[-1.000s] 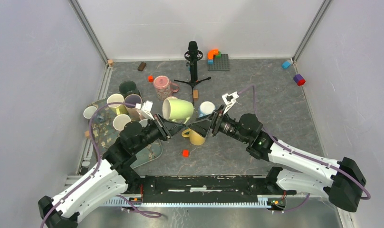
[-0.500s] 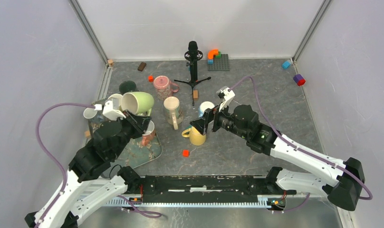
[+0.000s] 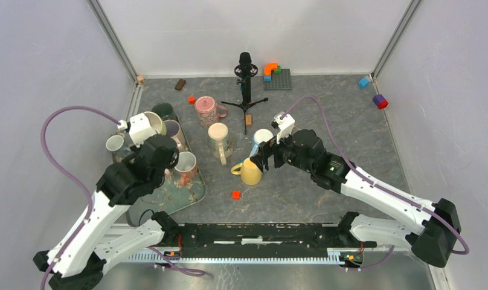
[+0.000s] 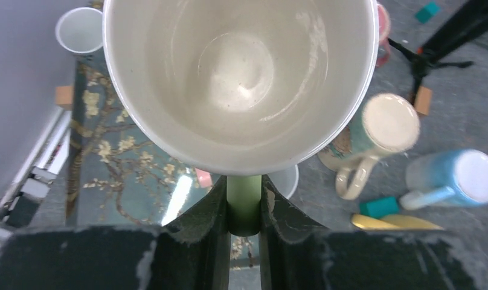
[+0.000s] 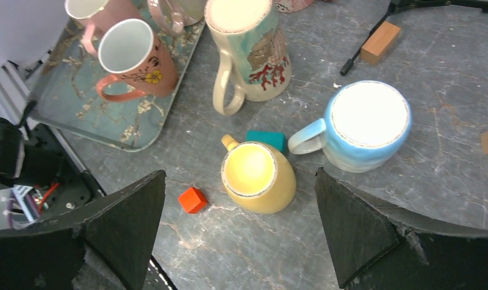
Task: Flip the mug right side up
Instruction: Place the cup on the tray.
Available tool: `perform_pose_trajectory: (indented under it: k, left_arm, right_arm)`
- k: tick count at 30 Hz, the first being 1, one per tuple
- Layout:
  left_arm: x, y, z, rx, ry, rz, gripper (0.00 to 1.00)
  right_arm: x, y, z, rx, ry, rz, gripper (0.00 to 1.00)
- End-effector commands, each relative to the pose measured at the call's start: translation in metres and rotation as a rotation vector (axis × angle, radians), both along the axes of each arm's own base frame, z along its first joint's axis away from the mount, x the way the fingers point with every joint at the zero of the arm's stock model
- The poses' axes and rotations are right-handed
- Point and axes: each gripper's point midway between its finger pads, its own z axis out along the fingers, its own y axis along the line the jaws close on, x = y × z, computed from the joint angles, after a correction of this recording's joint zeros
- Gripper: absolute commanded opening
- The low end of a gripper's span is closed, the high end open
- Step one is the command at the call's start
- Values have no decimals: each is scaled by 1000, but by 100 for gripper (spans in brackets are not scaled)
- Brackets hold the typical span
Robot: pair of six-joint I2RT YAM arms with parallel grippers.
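Observation:
My left gripper (image 4: 243,187) is shut on the handle (image 4: 243,208) of a green mug (image 4: 238,72). The mug's cream inside faces the left wrist camera. In the top view this mug (image 3: 146,125) hangs over the far left part of the flowered tray (image 3: 190,194), just beyond the left gripper (image 3: 152,139). My right gripper (image 5: 240,171) stands wide open above an upside-down yellow mug (image 5: 258,178), not touching it. An upside-down blue mug (image 5: 368,124) and an upside-down tall cream mug (image 5: 244,48) stand beside it. In the top view the right gripper (image 3: 261,158) is over the table's middle.
On the tray (image 5: 72,96) stand upright mugs, among them a salmon flowered one (image 5: 133,60) and a white cup (image 3: 115,143). A microphone stand (image 3: 246,78) rises at the back. A red cube (image 5: 192,199), a teal block (image 5: 266,140) and a wooden block (image 5: 380,42) lie near the mugs.
My left arm has swung left with the green mug, from the table's middle to over the tray, turning it on the way. My right gripper has opened wider and shifted slightly.

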Motion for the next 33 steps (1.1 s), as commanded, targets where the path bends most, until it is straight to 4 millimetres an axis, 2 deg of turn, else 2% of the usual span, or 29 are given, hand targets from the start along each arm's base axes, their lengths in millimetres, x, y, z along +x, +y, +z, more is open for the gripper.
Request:
perform_pose_trajectory:
  k: [1, 5, 11, 15, 22, 33]
  left_arm:
    - [15, 28, 31, 120, -57, 140, 2]
    - [29, 35, 23, 118, -2, 170, 2]
    - [41, 70, 1, 87, 90, 287, 2]
    - [40, 98, -20, 46, 132, 393, 2]
    - [34, 139, -41, 15, 153, 569, 2]
    - [26, 182, -78, -2, 200, 754, 2]
  right_arm:
    - [12, -3, 11, -35, -71, 5, 98]
    - [20, -14, 7, -88, -108, -5, 98]
    - [33, -34, 7, -144, -170, -54, 98]
    - [32, -41, 8, -136, -193, -62, 98]
    - [25, -41, 11, -113, -201, -37, 98]
    - [21, -39, 8, -100, -196, -18, 98]
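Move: Over the left part of the tray, the left hand already holds the green mug by its handle. The empty spot by the tray's left edge lies roughly 17 cm to its left, 1 cm back and 24 cm below. The pink mug is 5 cm left and 2 cm ahead, the grey mug 20 cm left and 7 cm ahead, and the yellow-green mug 7 cm left and 11 cm ahead. From the idle right hand, that spot is about 49 cm left and 2 cm back. Swinging about 16 cm to the left, the left hand carries the green mug over the pink mug towards the tray's left edge and sinks some 10 cm, mostly in the later part. The wrist turns about 45 degrees counter-clockwise and tips the fingers further down, the handle staying pinched. The empty right hand, fingers open, drifts 4 cm right and slightly forward. ##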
